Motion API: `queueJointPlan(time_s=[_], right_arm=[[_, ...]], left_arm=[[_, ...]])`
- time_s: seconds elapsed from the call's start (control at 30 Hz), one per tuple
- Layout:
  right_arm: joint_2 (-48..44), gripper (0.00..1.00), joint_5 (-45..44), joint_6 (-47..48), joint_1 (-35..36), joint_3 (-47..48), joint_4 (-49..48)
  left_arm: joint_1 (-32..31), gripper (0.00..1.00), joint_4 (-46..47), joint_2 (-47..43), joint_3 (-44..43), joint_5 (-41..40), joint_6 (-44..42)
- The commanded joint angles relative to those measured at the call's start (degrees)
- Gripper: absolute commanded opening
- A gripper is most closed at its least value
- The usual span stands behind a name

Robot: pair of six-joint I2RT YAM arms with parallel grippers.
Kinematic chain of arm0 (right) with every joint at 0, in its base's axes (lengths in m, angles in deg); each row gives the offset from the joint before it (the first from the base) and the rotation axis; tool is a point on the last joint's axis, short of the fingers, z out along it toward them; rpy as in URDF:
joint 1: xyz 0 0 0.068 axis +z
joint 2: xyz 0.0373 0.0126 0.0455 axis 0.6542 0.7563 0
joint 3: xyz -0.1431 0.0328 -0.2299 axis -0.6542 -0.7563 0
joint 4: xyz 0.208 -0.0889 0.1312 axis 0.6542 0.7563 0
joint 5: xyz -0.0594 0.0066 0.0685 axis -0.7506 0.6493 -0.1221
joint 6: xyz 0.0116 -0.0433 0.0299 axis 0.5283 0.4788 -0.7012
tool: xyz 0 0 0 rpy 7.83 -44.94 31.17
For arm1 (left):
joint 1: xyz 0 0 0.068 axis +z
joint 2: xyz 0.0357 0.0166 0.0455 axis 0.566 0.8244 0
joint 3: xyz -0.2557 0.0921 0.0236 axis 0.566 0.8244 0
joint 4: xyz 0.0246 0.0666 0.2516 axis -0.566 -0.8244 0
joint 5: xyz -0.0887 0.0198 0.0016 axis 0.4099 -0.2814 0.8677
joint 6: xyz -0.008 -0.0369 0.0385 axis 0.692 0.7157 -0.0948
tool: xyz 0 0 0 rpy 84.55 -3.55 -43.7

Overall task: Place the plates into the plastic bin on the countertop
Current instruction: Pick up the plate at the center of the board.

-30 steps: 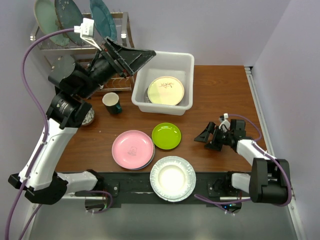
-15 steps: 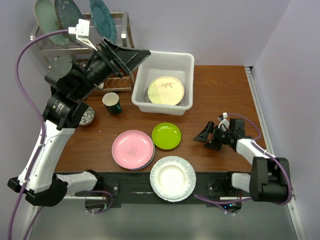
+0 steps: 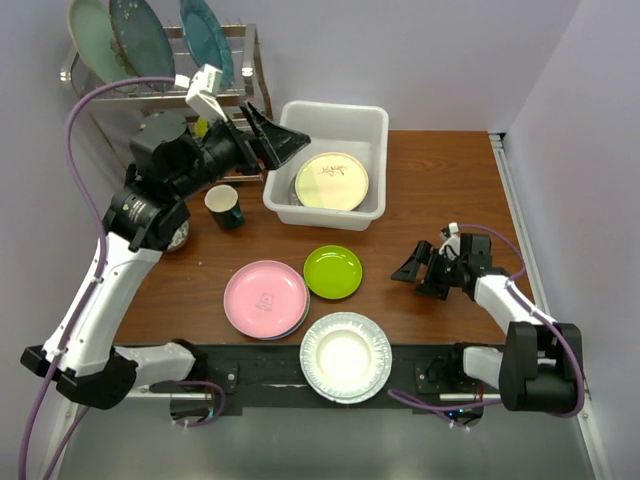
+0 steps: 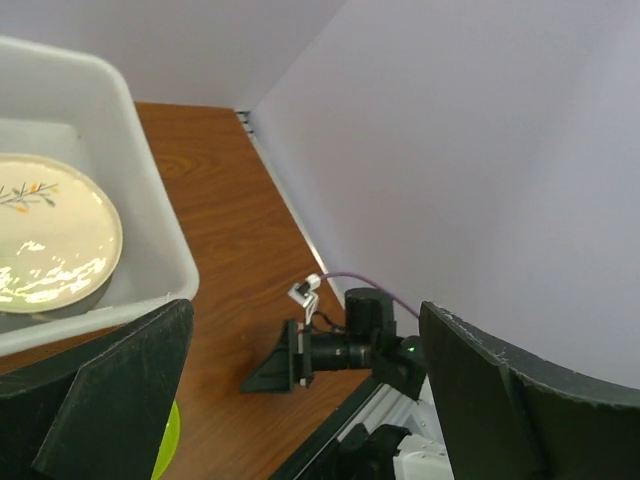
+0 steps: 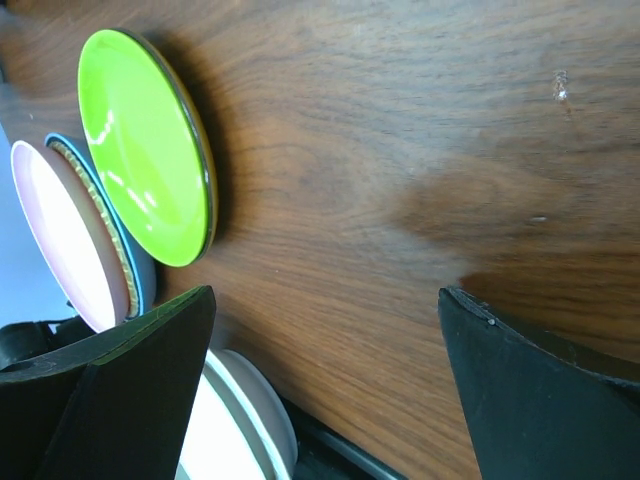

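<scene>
The white plastic bin (image 3: 376, 150) stands at the back of the countertop (image 3: 440, 180) with a cream plate (image 3: 331, 181) on top inside it. My left gripper (image 3: 276, 141) hangs open and empty above the bin's left rim. In front lie a lime green plate (image 3: 333, 271), a pink plate (image 3: 265, 297) stacked on a blue one, and a white fluted plate (image 3: 345, 355) at the near edge. My right gripper (image 3: 415, 272) is open and empty, low over the wood to the right of the lime plate (image 5: 150, 150). The left wrist view shows the bin (image 4: 150, 250) and the cream plate (image 4: 50, 230).
A wire dish rack (image 3: 240, 60) with large teal plates (image 3: 140, 40) stands back left. A dark cup (image 3: 225, 206) and a small bowl (image 3: 178, 233) sit left of the bin. The countertop's right edge (image 3: 512, 200) runs along a wall.
My left arm has dropped lower and its open gripper has shifted a little right and down, toward the bin's left rim. The right gripper has barely moved.
</scene>
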Motion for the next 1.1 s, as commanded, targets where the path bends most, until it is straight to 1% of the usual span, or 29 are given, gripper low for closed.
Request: queueJointPlan(time_s=[0.0,0.27,0.43,0.47,0.63,0.87,1.07], right_arm=[[-2.92,0.97,-1.45,1.17,0.63,2.99,3.43],[-5.47,0.96,-1.01,0.74,2.13,2.11,5.10],[-4.95,0.95,-3.55,-0.93,6.87,2.37,4.49],[-4.60,0.95,-3.91,-1.63,7.57,2.81,4.40],[-3.63,0.95,-5.93,-2.61,12.14,5.27,4.84],[-2.05,0.94,-7.33,-6.03,17.85,9.13,5.01],[0.58,0.93,-9.45,-8.67,24.00,11.94,3.52]], left_arm=[[0.25,1.00,-1.48,-2.51,4.57,-0.64,-1.69],[0.16,0.98,-4.20,-6.91,13.53,-1.96,-2.83],[0.25,0.98,-5.16,-10.77,19.94,-4.06,-2.48],[0.25,0.98,-5.78,-11.13,20.74,-5.63,-2.48],[0.25,0.99,-8.06,-12.89,26.71,-8.46,-1.60],[0.60,1.00,-12.55,-14.11,30.94,-13.90,-0.72],[3.85,0.99,-14.31,-14.21,34.72,-13.39,-2.30]])
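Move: About 20 cm to the right hand's left, 2 cm ahead and some 5 cm below, lies the green plate at the board's centre. The pink plate stack is about 18 cm to the green plate's left and 7 cm nearer the robot; the white plate stack is roughly 4 cm right of the green plate and 23 cm nearer. From the high left hand the green plate is about 48 cm below, 10 cm right and 2 cm back; the bin's middle is some 27 cm ahead and 9 cm right. Closing in on the green plate from both sides: the left hand sinks about 23 cm from above, easing some 7 cm left and slightly back as its fingers tip down about 35 degrees from level. The right hand slides roughly 7 cm left towards the plate's right rim, rising about 4 cm and turning slightly counter-clockwise. Both grippers stay open and touch nothing. ##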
